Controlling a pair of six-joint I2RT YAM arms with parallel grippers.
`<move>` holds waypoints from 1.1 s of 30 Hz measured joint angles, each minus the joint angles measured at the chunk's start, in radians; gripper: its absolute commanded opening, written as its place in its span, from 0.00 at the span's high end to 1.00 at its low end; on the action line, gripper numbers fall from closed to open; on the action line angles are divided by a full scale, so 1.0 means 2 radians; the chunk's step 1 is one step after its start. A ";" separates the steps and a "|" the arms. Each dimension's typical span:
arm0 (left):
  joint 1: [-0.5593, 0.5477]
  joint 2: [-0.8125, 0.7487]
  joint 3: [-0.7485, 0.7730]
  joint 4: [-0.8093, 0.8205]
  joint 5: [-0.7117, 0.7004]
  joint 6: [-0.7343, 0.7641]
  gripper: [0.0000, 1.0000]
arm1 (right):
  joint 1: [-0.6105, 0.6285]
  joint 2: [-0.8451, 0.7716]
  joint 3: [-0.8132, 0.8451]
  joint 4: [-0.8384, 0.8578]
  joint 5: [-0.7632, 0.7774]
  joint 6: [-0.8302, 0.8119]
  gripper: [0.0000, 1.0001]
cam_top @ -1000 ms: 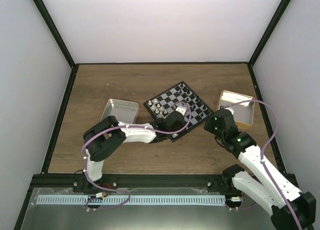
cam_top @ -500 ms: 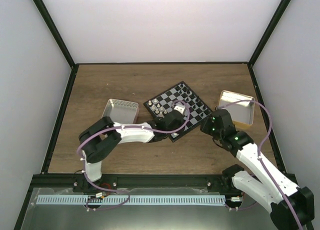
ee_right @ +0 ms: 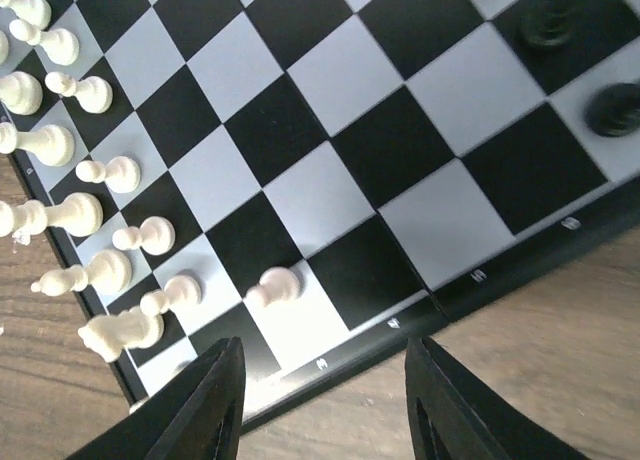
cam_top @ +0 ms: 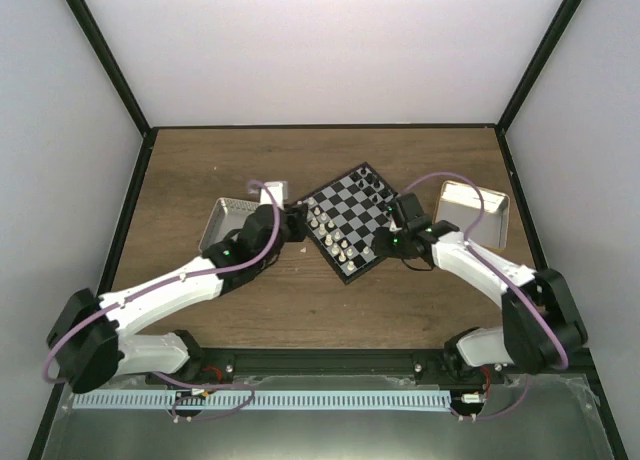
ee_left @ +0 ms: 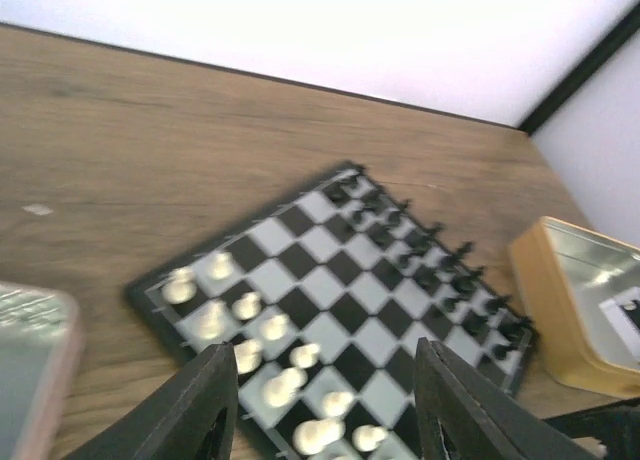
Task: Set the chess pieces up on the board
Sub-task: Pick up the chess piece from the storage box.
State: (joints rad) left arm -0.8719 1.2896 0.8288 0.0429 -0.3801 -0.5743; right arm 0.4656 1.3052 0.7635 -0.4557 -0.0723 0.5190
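The board (cam_top: 352,208) lies turned like a diamond at mid-table. Cream-white chess pieces (cam_top: 333,236) stand along its near-left side and black pieces (cam_top: 377,188) along its far-right side. My left gripper (cam_top: 297,223) hovers at the board's left corner, open with nothing between its fingers (ee_left: 212,408); the white pieces (ee_left: 268,356) show blurred ahead of it. My right gripper (cam_top: 390,242) is low over the board's near-right edge, open and empty. A white pawn (ee_right: 272,285) stands just ahead of its left finger (ee_right: 215,400), not touching.
A silvery tray (cam_top: 228,216) sits left of the board, partly under my left arm. A tan box with a silvery inside (cam_top: 478,212) stands to the board's right. The brown table (cam_top: 200,160) is walled on three sides.
My left arm drew back off the board toward its left corner. My right arm swung from the tan box to the board's near-right edge. Both grippers opened wider.
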 measured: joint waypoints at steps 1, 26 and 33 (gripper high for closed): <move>0.009 -0.018 -0.015 -0.005 -0.005 -0.002 0.49 | 0.003 0.016 0.007 0.001 -0.001 -0.004 0.56; 0.082 -0.142 -0.134 -0.061 -0.008 -0.040 0.48 | 0.069 0.157 0.080 0.006 0.075 -0.025 0.91; 0.084 -0.142 -0.135 -0.061 -0.007 -0.040 0.47 | 0.081 0.154 0.080 0.001 0.073 -0.026 0.92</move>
State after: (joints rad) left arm -0.7044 1.0061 0.5587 -0.0795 -0.3946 -0.6552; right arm 0.6277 1.6127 0.9234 -0.4538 0.0731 0.4679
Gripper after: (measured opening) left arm 0.525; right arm 0.088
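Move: The lone white pawn stands near the board's right-hand edge, about 2 cm ahead of the right hand, 4 cm to its left and 5 cm below. Beside that pawn, a neighbour pawn stands roughly 3 cm to its left, level with it; the white corner piece is some 4 cm nearer the base and 3 cm left of it. From the left hand, the lone pawn lies 15 cm right, 1 cm back and 16 cm down; the emptied storage box is 13 cm left, 2 cm ahead and 16 cm down. Downward and leftward, about 4 cm each, with a little forward reach, the right hand sinks onto the lone white pawn, its wrist tipping some 10 degrees more upright, then closes its half-open fingers and pinches the pawn. Meanwhile the left hand, empty and half open, swings about 11 cm left and 5 cm down, away from the board towards the storage box, easing to a stop. ##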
